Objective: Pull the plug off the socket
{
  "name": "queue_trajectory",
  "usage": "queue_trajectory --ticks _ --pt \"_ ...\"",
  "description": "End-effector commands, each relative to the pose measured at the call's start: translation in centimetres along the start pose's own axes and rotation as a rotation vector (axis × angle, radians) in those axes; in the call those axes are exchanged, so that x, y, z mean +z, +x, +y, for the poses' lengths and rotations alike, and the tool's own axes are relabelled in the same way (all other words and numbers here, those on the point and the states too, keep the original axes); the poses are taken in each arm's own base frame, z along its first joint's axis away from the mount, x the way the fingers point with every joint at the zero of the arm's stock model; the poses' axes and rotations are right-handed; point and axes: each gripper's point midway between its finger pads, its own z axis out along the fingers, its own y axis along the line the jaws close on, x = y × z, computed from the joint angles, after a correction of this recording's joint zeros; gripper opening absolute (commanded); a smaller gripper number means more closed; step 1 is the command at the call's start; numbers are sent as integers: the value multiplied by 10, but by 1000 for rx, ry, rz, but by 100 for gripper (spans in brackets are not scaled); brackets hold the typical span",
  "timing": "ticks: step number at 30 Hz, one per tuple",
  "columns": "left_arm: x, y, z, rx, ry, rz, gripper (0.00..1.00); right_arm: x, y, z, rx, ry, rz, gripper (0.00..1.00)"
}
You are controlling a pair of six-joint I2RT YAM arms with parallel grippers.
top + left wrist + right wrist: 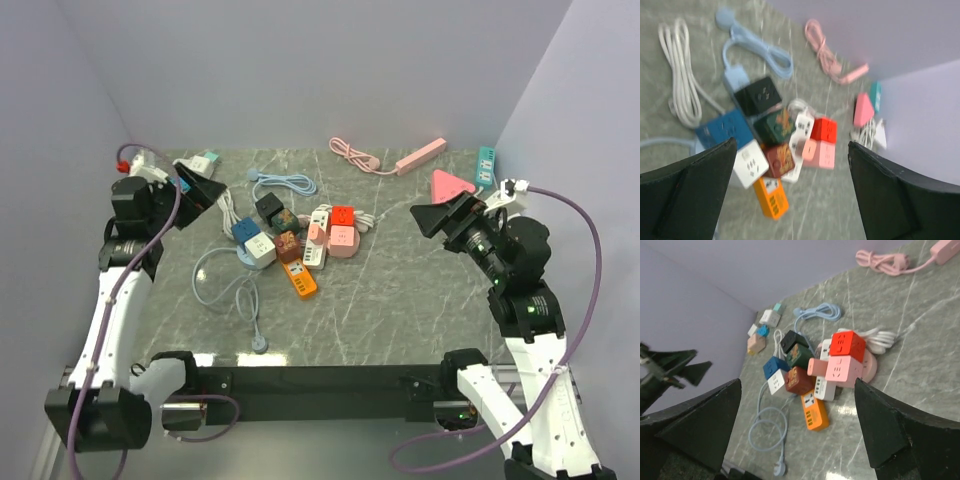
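Observation:
A heap of cube sockets and strips lies mid-table. In it a small salmon plug (316, 232) (808, 149) (817, 366) sits against a white strip socket (318, 245) (826, 388), beside a pink cube (343, 240) (844, 369) and a red cube (342, 216) (847, 344). How deep the plug sits cannot be told. My left gripper (205, 190) (791, 150) hovers open, up and to the left of the heap. At the heap's right my right gripper (440, 215) (797, 385) hangs open, also raised. Neither touches anything.
An orange strip (299, 279) (814, 411), blue and white cubes (252, 240) and a looped light-blue cable (225, 285) lie at the heap's near left. A pink strip (420, 155), teal strip (486, 165) and pink triangle (450, 184) sit at the back right. Walls enclose three sides.

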Motion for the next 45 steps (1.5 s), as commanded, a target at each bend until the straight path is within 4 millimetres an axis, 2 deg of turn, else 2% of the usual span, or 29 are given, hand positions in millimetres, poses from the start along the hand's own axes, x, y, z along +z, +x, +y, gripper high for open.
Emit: queue_trajectory --ticks 1,2,3,4,6,7,8,9,10,11,12,13,15,16,17,18,19,20,21,22,23,24,25,28,29,30,37,39,45 --pt "-4 29 -9 -36 59 166 99 -1 27 7 24 -72 122 100" --pt "-6 32 -11 -25 80 180 99 1 41 8 17 -119 174 100" --pt "-9 39 -11 -26 96 194 99 5 40 17 -4 -196 161 100" --pt "-14 43 -17 -23 135 213 100 10 51 18 19 -238 200 100" --pt "-22 49 -17 -8 145 212 100 24 64 9 68 -225 236 100" --pt "-24 51 -15 -3 139 213 99 37 65 6 64 -174 249 100" --pt "-27 54 -10 7 119 216 99 45 65 2 -11 -128 245 100" --pt "-32 55 -8 15 110 202 99 45 86 11 -54 -117 319 100" --pt "-34 56 -7 21 107 197 100 56 84 17 -93 -99 327 100" --pt "-39 60 -7 45 120 204 99 64 85 10 -140 -32 323 100" --pt "-40 62 -4 50 107 209 100 69 87 12 -161 -2 329 100" --pt "-41 64 -2 52 95 216 100 82 87 22 -190 19 336 100" --pt "-44 65 1 72 82 217 99 94 83 11 -251 148 298 100" --pt "-46 65 1 80 82 216 99 106 87 22 -282 159 309 100" --pt "-49 64 1 96 82 205 99 111 87 23 -303 194 306 100" --pt "-51 66 3 98 72 208 99 122 96 -3 -360 344 330 100" --pt "-51 66 6 103 61 206 99 127 91 14 -381 350 314 100" --pt "-53 66 8 109 49 199 99 126 95 3 -418 432 342 100" --pt "-53 65 12 111 29 191 99 139 108 -8 -474 502 368 100" --pt "-54 67 13 119 26 193 99 146 107 5 -496 496 362 100" --pt "-56 66 14 122 22 185 99 146 116 0 -529 528 402 100" --pt "-56 67 17 124 11 183 100 155 129 -12 -565 585 432 100" --pt "-57 67 21 124 -10 181 99 159 129 -9 -563 599 431 100" --pt "-60 65 26 144 -42 172 100 160 154 -25 -553 632 498 100" --pt "-63 66 26 152 -49 175 99 165 158 -23 -536 607 486 100" --pt "-64 67 28 156 -54 175 99 159 164 -32 -537 618 500 100" --pt "-68 71 41 162 -110 174 99 151 194 -54 -523 605 581 99" --pt "-68 71 45 163 -127 169 99 153 205 -56 -516 583 601 98" --pt "-70 73 47 164 -139 179 99 169 219 -50 -454 500 626 99"
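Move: The pink cube plug is about 12 cm ahead of my right hand, some 13 cm to its left and 29 cm below. The red cube stands about 5 cm beyond the pink cube, the small pink plug some 5 cm to its left and 1 cm farther out. The orange strip lies about 8 cm nearer and 8 cm left of it. From my left hand the pink cube is roughly 2 cm ahead, 24 cm right and 25 cm below. I swing my open right hand left and down to the pink cube plug, about 24 cm down and 14 cm left. I reach forward some 11 cm, then ease back a few while sinking, the wrist rolling and tipping until the fingers point steeply down. Meanwhile my open left hand draws back about 9 cm and sinks 6. ##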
